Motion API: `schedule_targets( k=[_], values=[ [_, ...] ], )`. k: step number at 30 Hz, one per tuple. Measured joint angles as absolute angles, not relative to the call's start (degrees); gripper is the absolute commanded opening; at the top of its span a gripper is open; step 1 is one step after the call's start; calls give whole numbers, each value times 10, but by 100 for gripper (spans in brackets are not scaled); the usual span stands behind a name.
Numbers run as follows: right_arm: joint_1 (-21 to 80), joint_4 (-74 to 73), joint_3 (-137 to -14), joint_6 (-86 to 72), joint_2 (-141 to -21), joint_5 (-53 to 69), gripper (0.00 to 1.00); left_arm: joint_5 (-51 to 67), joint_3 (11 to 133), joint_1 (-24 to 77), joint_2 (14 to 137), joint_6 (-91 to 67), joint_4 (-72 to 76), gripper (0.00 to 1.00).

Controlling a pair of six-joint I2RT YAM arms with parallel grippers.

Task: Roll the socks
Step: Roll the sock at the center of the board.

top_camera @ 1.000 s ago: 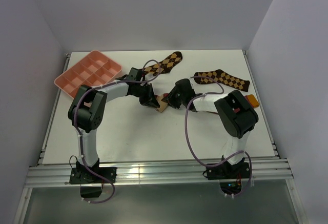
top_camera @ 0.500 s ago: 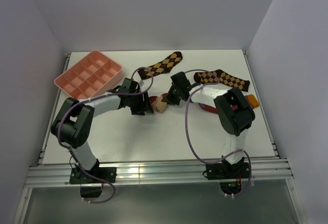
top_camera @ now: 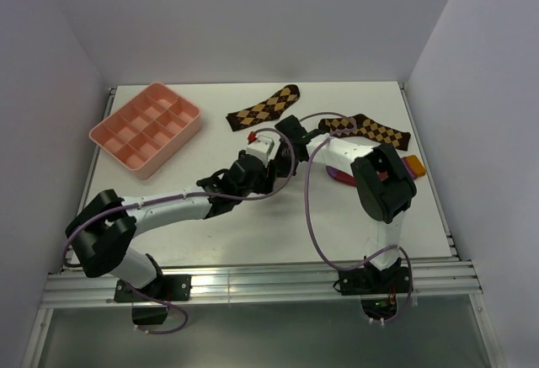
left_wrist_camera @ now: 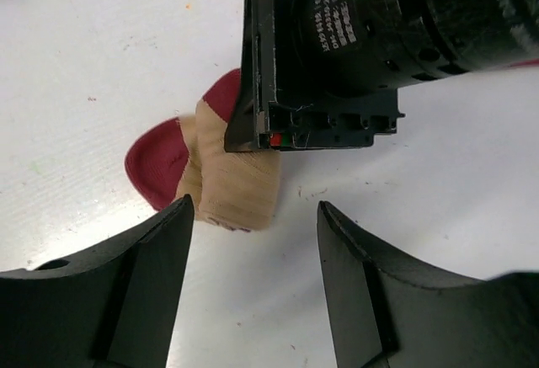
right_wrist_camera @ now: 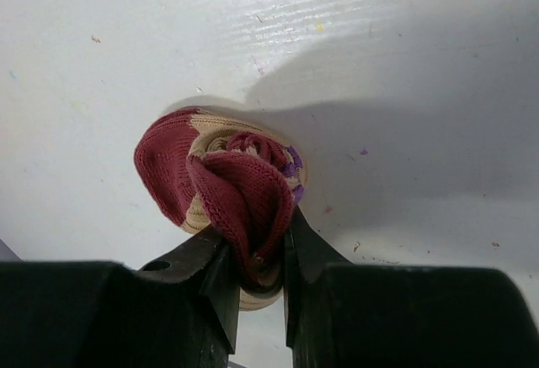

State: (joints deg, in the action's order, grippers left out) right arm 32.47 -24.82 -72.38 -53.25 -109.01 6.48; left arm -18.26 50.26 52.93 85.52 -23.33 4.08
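Observation:
The tan sock (right_wrist_camera: 221, 174) with maroon toe and heel lies rolled into a bundle on the white table (right_wrist_camera: 404, 65). My right gripper (right_wrist_camera: 257, 246) is shut on a maroon fold of that roll. In the left wrist view the same roll (left_wrist_camera: 232, 178) lies just beyond my left gripper (left_wrist_camera: 253, 210), which is open with bare table between its fingers; the right gripper's black body (left_wrist_camera: 337, 48) sits over the roll. From above, both grippers meet mid-table, left (top_camera: 251, 174) and right (top_camera: 271, 159), hiding the roll. The crimson sock (top_camera: 339, 173) lies flat under the right arm, its orange cuff (top_camera: 413, 166) showing.
Two dark brown argyle socks lie at the back, one (top_camera: 265, 105) at centre, one (top_camera: 368, 130) to the right. A pink compartment tray (top_camera: 145, 125) stands at the back left. Purple cables loop off both arms.
My left gripper has opened, let go of the roll and drawn back, and the left arm has stretched low across the table. My right gripper has closed on the roll.

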Motion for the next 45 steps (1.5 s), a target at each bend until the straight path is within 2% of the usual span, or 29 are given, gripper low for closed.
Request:
schedule_targets(
  k=[10,22,25,28,29,30,31,33,36,37,40,45],
  values=[
    [325,-272,-729,-526,-1090,81,0,-261,472,575,918,-150,147,63],
    [326,-284,-729,-524,-1090,102,1,-284,466,583,991,-107,204,54],
    [326,-284,-729,-524,-1090,103,2,-286,465,585,999,-108,206,48],
    [326,-284,-729,-524,-1091,103,2,-290,465,586,1005,-116,208,28],
    [326,-284,-729,-524,-1091,103,4,-294,465,587,1006,-119,209,14],
    [326,-283,-729,-524,-1091,103,6,-298,465,588,1006,-123,210,6],
    [325,-283,-729,-524,-1091,103,8,-301,465,589,1007,-126,210,1],
    [325,-281,-728,-524,-1091,105,12,-305,465,591,1007,-130,209,1],
    [325,-258,-715,-529,-1086,111,31,-308,465,590,1007,-134,207,1],
    [324,-245,-705,-531,-1080,112,41,-307,465,589,1007,-136,206,1],
    [323,-205,-667,-546,-1057,117,58,-291,465,582,1004,-149,202,1],
    [315,-155,-616,-568,-1008,121,75,-218,470,536,989,-179,180,1]
  ],
)
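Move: The half-rolled tan-and-maroon sock lies about 9 cm below my open left hand, some 3 cm farther forward and 2 cm to its right. My right fingers already pinch its upper edge, its middle about 2 cm ahead of them and 2 cm to their left. An argyle sock lies about 22 cm ahead of my left hand and 1 cm left. The maroon-purple sock is some 28 cm right of my right hand, almost level with it. While my right hand keeps its pinch on the roll and eases back about 2 cm, I lower my open left hand some 7 cm beside it, rolling its left side up about 15 degrees. I shut my left fingers on the tan layers, then open my right fingers wide and start lifting them about 2 cm clear, my left hand edging forward with its grip kept. ##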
